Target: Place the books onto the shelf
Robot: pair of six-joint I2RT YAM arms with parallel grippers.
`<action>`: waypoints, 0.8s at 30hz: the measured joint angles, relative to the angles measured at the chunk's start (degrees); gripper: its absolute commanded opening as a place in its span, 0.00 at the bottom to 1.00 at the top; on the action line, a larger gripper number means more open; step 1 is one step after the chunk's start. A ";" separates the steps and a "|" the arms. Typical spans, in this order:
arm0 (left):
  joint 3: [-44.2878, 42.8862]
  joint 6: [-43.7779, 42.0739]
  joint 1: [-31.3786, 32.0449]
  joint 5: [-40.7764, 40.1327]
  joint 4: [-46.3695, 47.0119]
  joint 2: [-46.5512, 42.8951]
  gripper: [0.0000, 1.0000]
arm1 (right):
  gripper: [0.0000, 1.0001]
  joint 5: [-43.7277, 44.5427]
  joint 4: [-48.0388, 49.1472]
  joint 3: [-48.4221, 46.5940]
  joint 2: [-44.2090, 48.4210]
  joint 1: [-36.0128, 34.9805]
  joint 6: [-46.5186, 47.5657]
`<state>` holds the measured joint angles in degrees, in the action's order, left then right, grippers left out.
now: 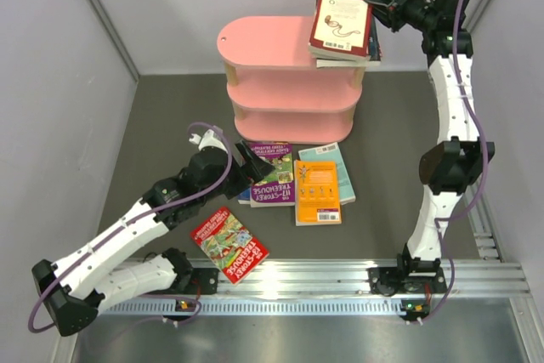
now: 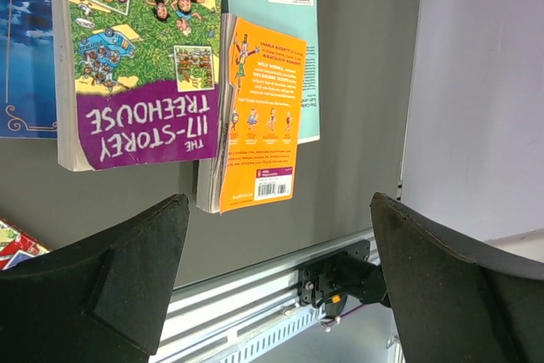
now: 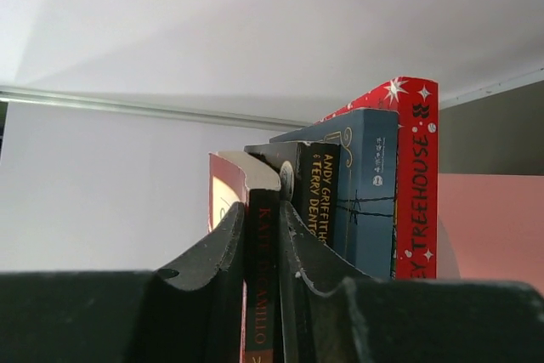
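A pink three-tier shelf (image 1: 272, 48) stands at the back middle. A stack of books (image 1: 371, 47) lies on the right end of its top board. Over that stack is a maroon-and-cream book (image 1: 341, 23), and my right gripper (image 1: 380, 3) is shut on its spine (image 3: 262, 295). Beside it, black (image 3: 316, 184), blue (image 3: 367, 184) and red Treehouse (image 3: 416, 176) spines show. On the table lie a purple-green book (image 1: 274, 174), an orange book (image 1: 317, 193), a teal book (image 1: 342, 167) and a red Treehouse book (image 1: 229, 244). My left gripper (image 1: 248, 161) hangs open just left of the purple-green book (image 2: 136, 48), holding nothing.
A dark blue book (image 2: 25, 48) lies partly under the purple-green one. Grey walls close in the left, back and right. An aluminium rail (image 1: 340, 274) carrying the arm bases runs along the near edge. The orange book (image 2: 259, 116) overlaps the teal one (image 2: 302, 57).
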<state>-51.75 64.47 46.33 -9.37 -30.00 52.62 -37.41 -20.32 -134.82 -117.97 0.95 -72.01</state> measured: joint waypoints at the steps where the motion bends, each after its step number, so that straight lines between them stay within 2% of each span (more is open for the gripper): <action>1: 0.00 -0.02 -0.20 0.13 -0.22 -0.02 0.93 | 0.28 0.07 0.15 -0.11 -0.07 -0.02 -0.17; 3: 0.00 -0.09 -0.55 0.35 -0.50 -0.02 0.93 | 0.42 0.35 1.07 -0.31 -0.35 -0.04 -0.61; 4: 0.00 -0.11 -0.70 0.48 -0.59 -0.02 0.93 | 0.53 0.48 1.84 -0.33 -0.39 -0.04 -0.90; 12: 0.00 -0.11 -1.75 1.03 -0.96 -0.46 0.93 | 0.66 1.18 4.79 -1.27 -0.66 0.07 -2.16; 19: 0.00 -0.11 -1.79 1.05 -1.29 -0.76 0.93 | 0.84 1.14 7.10 -1.33 -0.63 1.60 -3.30; 24: 0.00 -0.11 -1.79 1.07 -1.38 -1.16 0.93 | 0.93 1.16 10.12 -0.70 0.52 3.80 -3.82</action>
<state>-51.75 64.36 44.53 -8.29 -31.38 51.46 -36.25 -10.20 -135.52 -117.45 4.75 -75.83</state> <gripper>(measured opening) 0.931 0.893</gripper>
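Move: The right gripper is still pinching the spine of the cream-and-red book on top of the shelf; the middle of this book lies about 8 cm to its left and 4 cm back, level with it. The black book sits just under, some 7 cm left, 4 cm back and 3 cm down; the middle of the bare pink shelf top is roughly 21 cm left, 6 cm back and 10 cm down. From the left hand, the cream-and-red book is about 30 cm ahead, 23 cm right and 20 cm up. Open the right gripper from nearly shut to almost wide, letting go of the spine of the cream-and-red book. As the fingers part, lift the hand about 4.5 cm, then also swing it some 4 cm to the right, clear of the stack, its fingertips tilting up by roughly 10 degrees. ##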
